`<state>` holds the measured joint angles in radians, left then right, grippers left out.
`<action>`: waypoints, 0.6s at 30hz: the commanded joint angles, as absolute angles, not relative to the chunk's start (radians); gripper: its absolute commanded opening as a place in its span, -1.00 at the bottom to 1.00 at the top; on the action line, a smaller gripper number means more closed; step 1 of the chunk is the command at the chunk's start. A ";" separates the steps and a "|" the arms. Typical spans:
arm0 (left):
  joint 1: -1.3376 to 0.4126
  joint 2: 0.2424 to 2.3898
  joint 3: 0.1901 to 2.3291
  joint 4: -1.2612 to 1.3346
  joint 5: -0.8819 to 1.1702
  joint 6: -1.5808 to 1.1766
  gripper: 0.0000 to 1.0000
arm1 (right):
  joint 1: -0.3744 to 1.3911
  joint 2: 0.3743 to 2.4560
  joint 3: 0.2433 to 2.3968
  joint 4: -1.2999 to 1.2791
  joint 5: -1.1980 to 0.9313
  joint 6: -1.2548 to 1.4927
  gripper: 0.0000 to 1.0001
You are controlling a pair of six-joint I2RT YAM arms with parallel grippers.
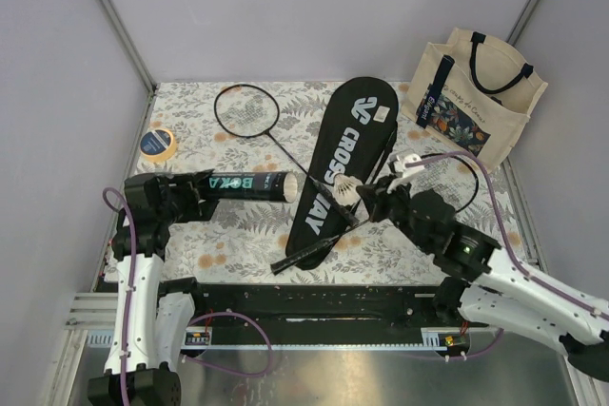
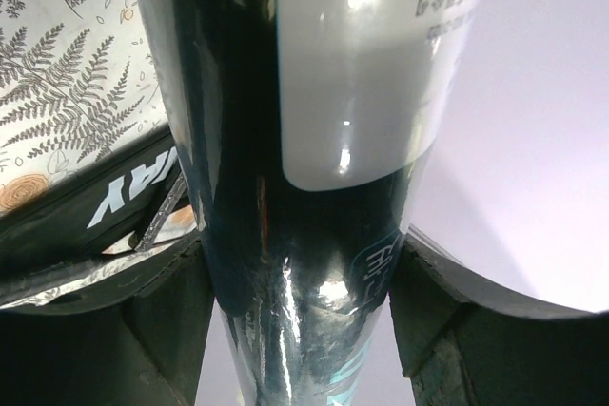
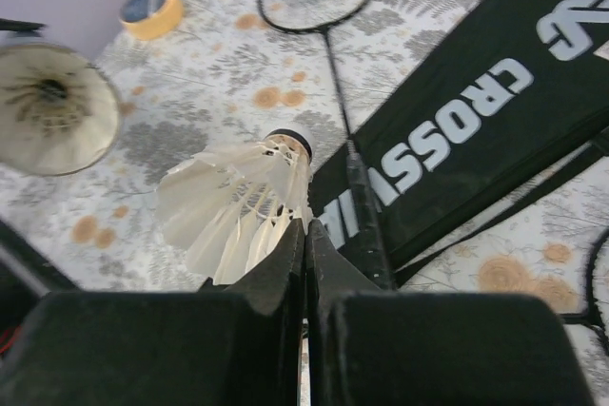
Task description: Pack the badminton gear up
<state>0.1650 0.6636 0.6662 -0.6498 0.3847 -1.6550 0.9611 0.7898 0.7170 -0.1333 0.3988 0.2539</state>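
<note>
My left gripper (image 1: 197, 193) is shut on the black tube with teal lettering (image 1: 245, 184), which lies level with its open end pointing right. In the left wrist view the tube (image 2: 304, 140) fills the gap between both fingers (image 2: 162, 320). My right gripper (image 1: 369, 201) is shut on a white feather shuttlecock (image 1: 346, 191), held over the black CROSSWAY bag (image 1: 344, 154). In the right wrist view the shuttlecock (image 3: 238, 199) sticks out of the shut jaws, with the tube's open mouth (image 3: 52, 106) to its left. One racket (image 1: 245, 108) lies at the back; another racket's handle (image 1: 304, 254) rests on the bag's lower end.
A cream tote bag (image 1: 476, 92) stands at the back right. A yellow-rimmed tape roll (image 1: 157, 144) lies at the left edge. The arm bases and a black rail run along the near edge.
</note>
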 commanded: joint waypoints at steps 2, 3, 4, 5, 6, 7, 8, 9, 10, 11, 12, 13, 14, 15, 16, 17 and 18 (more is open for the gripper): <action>0.170 0.675 0.654 -0.554 0.434 -1.591 -0.52 | 0.957 0.579 0.623 -0.094 0.132 0.331 -1.00; 0.170 0.680 0.655 -0.554 0.445 -1.580 -0.52 | 0.957 0.552 0.609 -0.068 0.085 0.340 -1.00; 0.170 0.683 0.655 -0.551 0.449 -1.569 -0.52 | 0.957 0.529 0.601 -0.049 0.037 0.348 -1.00; 0.169 0.686 0.657 -0.546 0.454 -1.559 -0.51 | 0.957 0.516 0.595 -0.028 0.006 0.362 -1.00; 0.170 0.689 0.658 -0.542 0.456 -1.548 -0.51 | 0.957 0.508 0.592 -0.011 -0.027 0.373 -1.00; 0.170 0.690 0.660 -0.540 0.462 -1.542 -0.50 | 0.956 0.506 0.589 -0.011 -0.053 0.382 -1.00; 0.167 0.692 0.661 -0.538 0.469 -1.534 -0.49 | 0.957 0.511 0.586 0.030 -0.073 0.390 -1.00; 0.170 0.693 0.664 -0.537 0.479 -1.528 -0.49 | 0.957 0.518 0.581 0.052 -0.095 0.400 -1.00; 0.169 0.695 0.666 -0.537 0.488 -1.520 -0.48 | 0.957 0.532 0.578 0.070 -0.113 0.414 -1.00; 0.169 0.698 0.666 -0.537 0.495 -1.514 -0.48 | 0.957 0.547 0.577 0.092 -0.124 0.429 -1.00; 0.169 0.695 0.666 -0.537 0.503 -1.514 -0.48 | 0.957 0.567 0.577 0.112 -0.133 0.440 -1.00; 0.169 0.693 0.663 -0.537 0.509 -1.513 -0.47 | 0.957 0.586 0.578 0.129 -0.141 0.449 -1.00; 0.169 0.692 0.663 -0.537 0.514 -1.513 -0.47 | 0.957 0.607 0.581 0.150 -0.149 0.456 -1.00; 0.169 0.690 0.660 -0.537 0.520 -1.511 -0.47 | 0.957 0.626 0.583 0.166 -0.149 0.460 -1.00; 0.169 0.689 0.660 -0.535 0.522 -1.506 -0.47 | 0.957 0.644 0.587 0.185 -0.146 0.462 -1.00; 0.169 0.687 0.657 -0.537 0.528 -1.505 -0.47 | 0.957 0.666 0.594 0.198 -0.141 0.460 -1.00; 0.169 0.684 0.655 -0.537 0.534 -1.503 -0.47 | 0.957 0.682 0.600 0.205 -0.123 0.457 -1.00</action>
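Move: The right hand already holds a shuttlecock by its feathers; the open tube mouth is about 16 cm to its left, roughly level fore and aft, and some 4 cm higher. Some 20 cm below it on the table, the racket handle lies about 4 cm ahead and 4 cm left, and the Crossway bag's middle about 13 cm ahead and 2 cm left. From the left hand, which grips the tube, that mouth is about 19 cm right, 1 cm ahead and 1 cm up. Right hand carries shuttlecock back about 8 cm, then left, turning some 30 degrees counter-clockwise towards the tube mouth. ##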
